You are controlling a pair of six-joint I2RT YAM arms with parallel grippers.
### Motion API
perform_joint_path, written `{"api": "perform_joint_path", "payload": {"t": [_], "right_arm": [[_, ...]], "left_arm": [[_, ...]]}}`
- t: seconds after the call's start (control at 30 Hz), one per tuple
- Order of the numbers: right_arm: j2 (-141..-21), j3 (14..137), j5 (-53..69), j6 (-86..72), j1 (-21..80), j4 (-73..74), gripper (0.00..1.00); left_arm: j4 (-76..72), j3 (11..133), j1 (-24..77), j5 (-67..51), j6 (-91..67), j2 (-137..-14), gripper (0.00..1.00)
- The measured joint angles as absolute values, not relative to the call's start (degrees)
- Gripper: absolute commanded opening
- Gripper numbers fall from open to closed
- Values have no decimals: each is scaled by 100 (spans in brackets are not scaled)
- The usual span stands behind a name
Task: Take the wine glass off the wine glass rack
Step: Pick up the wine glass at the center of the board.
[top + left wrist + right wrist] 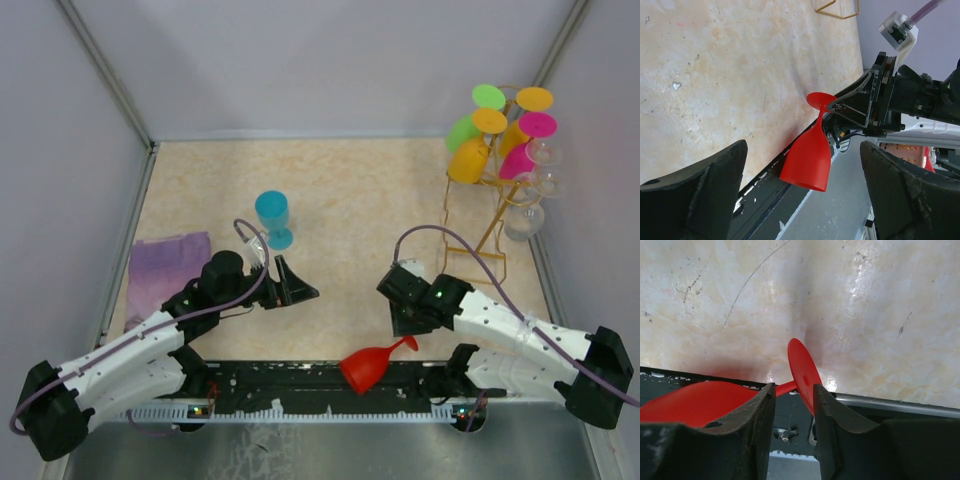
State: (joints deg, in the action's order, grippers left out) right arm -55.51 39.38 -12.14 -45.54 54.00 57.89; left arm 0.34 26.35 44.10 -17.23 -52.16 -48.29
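A red wine glass (372,364) is tilted at the table's near edge, its bowl (807,160) out over the black rail. My right gripper (408,334) is closing round its foot (804,374). The disc leans on one finger (832,415), and the stem runs behind the other. My left gripper (298,290) stands wide open to the left and holds nothing; in its wrist view the red glass sits beyond its jaws. The gold wire wine glass rack (482,230) stands at the far right, with several coloured and clear glasses hanging on it.
A blue glass (272,218) stands upright mid-table, just beyond my left gripper. A purple cloth (165,265) lies at the left edge. Grey walls close in the table on three sides. A black rail (300,378) and a grey metal ledge run along the near edge.
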Motion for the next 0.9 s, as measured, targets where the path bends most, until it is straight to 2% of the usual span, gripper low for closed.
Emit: {"api": "perform_joint_path", "payload": {"t": [0.13, 0.23, 0.3, 0.43, 0.9], "right_arm": [[-5553, 3911, -1221, -4598, 5400, 5743, 26], [-5564, 3826, -1192, -4615, 5400, 5642, 13], [-5566, 3776, -1142, -4606, 5400, 5586, 7], [-5566, 3704, -1044, -4615, 5400, 5391, 1], [-5153, 3726, -963, -4512, 5400, 4807, 0]], "left_arm": [[32, 2637, 4410, -1726, -5196, -4829, 99], [30, 2637, 4410, -1726, -5162, -4821, 99], [32, 2635, 4410, -1726, -5137, -4799, 99], [3, 2635, 4410, -1721, -5111, -4661, 99], [5, 2574, 4410, -1083, -5087, -3409, 99]]}}
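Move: The right hand has the red wine glass's foot just between its half-closed fingertips, about 1 cm lower. The glass lies slanted, its middle roughly 8 cm to the left, 4 cm back and 3 cm lower. From this hand, the rack's near bar lies some 14 cm ahead and 14 cm right, and the blue wine glass about 24 cm ahead and 31 cm left. From the left hand, the red glass lies about 17 cm right, 17 cm back and 10 cm below. The right fingers shut on the thin disc of the red glass's foot and pinch it from both sides while the hand sinks about 1 cm. With the grip kept, the hand carries the foot about 3 cm left, then also a little forward and up, rolling some 10 degrees so its left side rises. The left hand, empty and wide open, first waits, then climbs about 6 cm, drifting left and turning some 15 degrees. ##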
